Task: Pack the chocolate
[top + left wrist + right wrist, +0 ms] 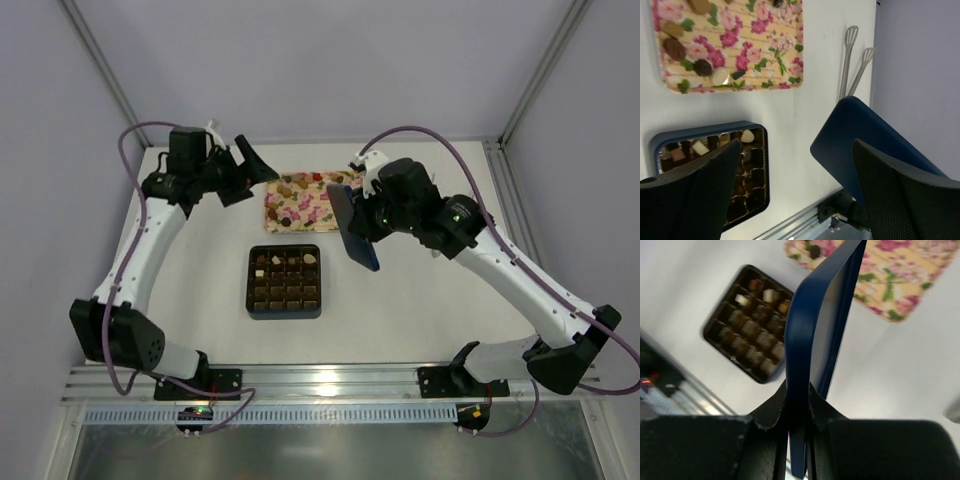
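Note:
Several pieces of chocolate [300, 190] lie loose on a floral tray [318, 212] at the back of the table, brown, dark and cream ones [674, 47]. A few more sit in the top row of the dark grid box [285, 281] in front of the tray. My right gripper [799, 395] is shut on the edge of a navy-blue lid [815, 330] [355, 240], holding it on edge above the table, right of the box. My left gripper [795, 150] hangs open and empty, high over the tray's left end [250, 170].
A pair of pale tongs [850, 60] lies on the table beyond the tray's right side. The table's metal front rail [330, 380] runs along the near edge. Frame posts stand at the back corners.

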Robot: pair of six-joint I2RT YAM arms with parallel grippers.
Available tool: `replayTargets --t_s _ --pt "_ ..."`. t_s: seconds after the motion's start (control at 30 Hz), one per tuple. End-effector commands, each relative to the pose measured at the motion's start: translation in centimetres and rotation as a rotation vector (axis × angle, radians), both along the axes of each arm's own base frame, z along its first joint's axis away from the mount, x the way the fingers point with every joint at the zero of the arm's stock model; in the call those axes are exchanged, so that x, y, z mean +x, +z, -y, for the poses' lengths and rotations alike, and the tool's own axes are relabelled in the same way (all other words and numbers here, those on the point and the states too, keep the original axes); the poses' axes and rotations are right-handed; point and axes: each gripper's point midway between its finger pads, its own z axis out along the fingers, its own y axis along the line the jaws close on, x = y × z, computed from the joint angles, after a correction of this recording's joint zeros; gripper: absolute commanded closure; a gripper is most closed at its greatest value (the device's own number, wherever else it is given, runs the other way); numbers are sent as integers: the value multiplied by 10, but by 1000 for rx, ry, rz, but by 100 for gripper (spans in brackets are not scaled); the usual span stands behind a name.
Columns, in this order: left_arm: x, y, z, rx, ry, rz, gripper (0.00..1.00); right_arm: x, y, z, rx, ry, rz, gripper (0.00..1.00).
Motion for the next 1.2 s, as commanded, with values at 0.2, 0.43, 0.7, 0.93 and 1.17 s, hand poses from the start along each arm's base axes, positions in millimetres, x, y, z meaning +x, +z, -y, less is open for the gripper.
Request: replayTargets --t_s 0.2,0.43,0.7,0.93,1.17 --pt "-61 -18 -78 373 168 10 10 -9 41 -79 706 284 -353 96" --pt "-81 -45 -81 395 146 -30 9 8 24 -103 952 292 -436 96" --pt "-93 -77 -81 398 121 -84 9 18 -8 -117 1065 277 -514 96" --pt "-96 -98 -79 395 112 -120 9 17 -48 -128 1061 251 -581 96" --pt "-98 -117 -76 378 111 -152 9 15 -81 -130 1046 230 -624 96"
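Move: The chocolate box, open, lies roughly 20 cm to the left of the right hand, about level with it in reach and some 25 cm below; that hand already pinches the blue lid by one edge, the lid standing on edge. From the right hand the flowered tray lies about 23 cm ahead, 11 cm left and 27 cm down. The empty left hand has the box about 12 cm back, 5 cm right and 24 cm below, and the lid about 10 cm back, 21 cm right and slightly lower. Still pinching the lid, the right hand carries it about 13 cm left towards the box, first nearly level and then sinking some 10 cm, while the wrist rolls about 70 degrees, laying the lid over from on edge towards flat. The open left hand draws back and left out of the lid's way, rising briefly before dropping to a net 12 cm lower, and comes to hover at the left of the box, its left side rolled up about 25 degrees, touching nothing. ##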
